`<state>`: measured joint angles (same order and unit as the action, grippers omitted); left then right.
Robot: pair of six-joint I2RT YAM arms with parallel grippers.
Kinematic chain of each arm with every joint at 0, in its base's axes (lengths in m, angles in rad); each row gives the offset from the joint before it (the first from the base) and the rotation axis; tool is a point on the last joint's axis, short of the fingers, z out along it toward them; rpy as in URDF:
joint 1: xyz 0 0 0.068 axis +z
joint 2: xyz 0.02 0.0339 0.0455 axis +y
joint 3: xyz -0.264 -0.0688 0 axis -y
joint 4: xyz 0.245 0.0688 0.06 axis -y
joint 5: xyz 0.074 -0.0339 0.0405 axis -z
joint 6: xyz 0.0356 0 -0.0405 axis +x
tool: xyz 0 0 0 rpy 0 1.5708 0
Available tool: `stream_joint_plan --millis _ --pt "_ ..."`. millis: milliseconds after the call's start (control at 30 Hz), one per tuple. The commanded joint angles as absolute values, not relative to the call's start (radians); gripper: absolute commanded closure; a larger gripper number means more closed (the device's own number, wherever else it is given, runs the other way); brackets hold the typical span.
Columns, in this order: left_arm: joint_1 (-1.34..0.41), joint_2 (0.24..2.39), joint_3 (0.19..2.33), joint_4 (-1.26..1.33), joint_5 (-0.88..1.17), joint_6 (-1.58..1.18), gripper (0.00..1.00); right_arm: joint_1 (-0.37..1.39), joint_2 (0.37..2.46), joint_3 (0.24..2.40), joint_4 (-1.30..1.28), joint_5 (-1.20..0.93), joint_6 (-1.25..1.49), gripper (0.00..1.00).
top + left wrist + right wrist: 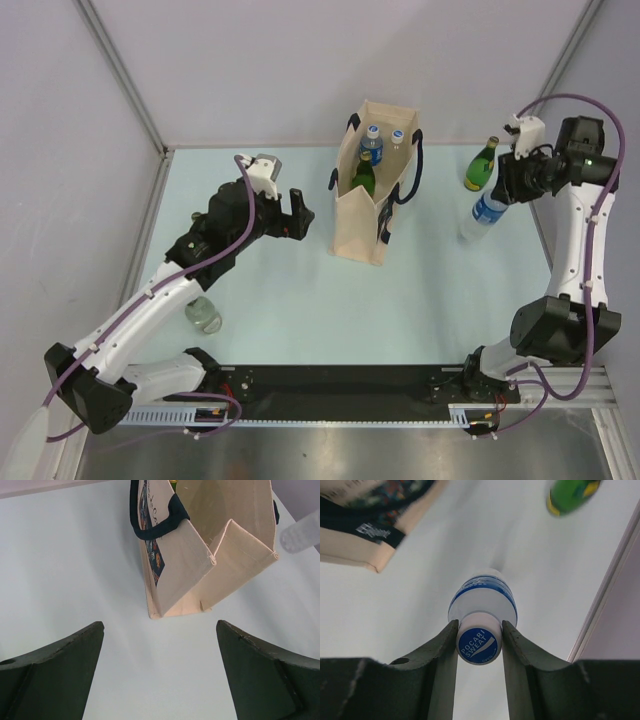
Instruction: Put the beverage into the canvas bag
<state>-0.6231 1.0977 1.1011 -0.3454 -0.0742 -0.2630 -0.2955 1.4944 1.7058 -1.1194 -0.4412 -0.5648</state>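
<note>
The beverage is a clear Pocari Sweat bottle [484,213] with a blue label and a blue-topped cap [478,645]. My right gripper [480,626] is shut on its cap and neck, and the bottle [482,596] hangs tilted below the fingers at the table's right side. The beige canvas bag [372,215] with navy handles stands upright in the middle, its mouth open. Inside it are two blue-capped bottles [372,143] and a green one [364,178]. My left gripper [300,212] is open just left of the bag [200,565], nothing between its fingers [75,655].
A green bottle [481,165] with a yellow label stands at the back right, close to my right gripper, and shows blurred [570,495] in the right wrist view. A clear bottle [203,313] stands under my left arm. Grey walls enclose the table on three sides.
</note>
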Motion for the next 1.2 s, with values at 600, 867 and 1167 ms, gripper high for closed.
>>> stream_joint_plan --millis 600,867,1167 --pt "-0.617 1.062 1.115 -0.354 -0.086 -0.313 0.0 0.129 1.696 2.505 -0.864 -0.54 -0.325 1.0" --pt "-0.617 1.042 1.112 -0.382 -0.121 -0.321 0.0 0.187 1.758 2.58 -0.782 -0.578 -0.267 1.0" --pt "-0.617 1.058 1.126 -0.383 -0.109 -0.334 0.0 0.209 1.838 2.534 -0.724 -0.592 -0.273 1.0"
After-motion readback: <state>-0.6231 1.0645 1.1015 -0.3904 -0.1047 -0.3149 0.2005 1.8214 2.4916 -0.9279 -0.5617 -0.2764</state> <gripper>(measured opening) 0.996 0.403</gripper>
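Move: The right hand holds the blue-labelled bottle by its cap, already off the table. The canvas bag's middle is about 25 cm to its left, 12 cm ahead and 15 cm lower; inside, a green bottle stands some 28 cm left and 15 cm ahead of the hand. A loose green bottle stands about 20 cm ahead and 4 cm right. From the left hand, the bag is roughly 17 cm ahead, 14 cm right and 17 cm lower. The right arm swings the held bottle about 22 cm to the left and lifts it some 20 cm, drifting forward as well, away from the right-hand side of the table towards the canvas bag's opening; the climb is done by about halfway, and the rest is a nearly level sweep that slows at the end. On the way the wrist tips the fingers up by roughly 30 degrees and swings them counter-clockwise, while the fingers keep their pinch on the cap. ##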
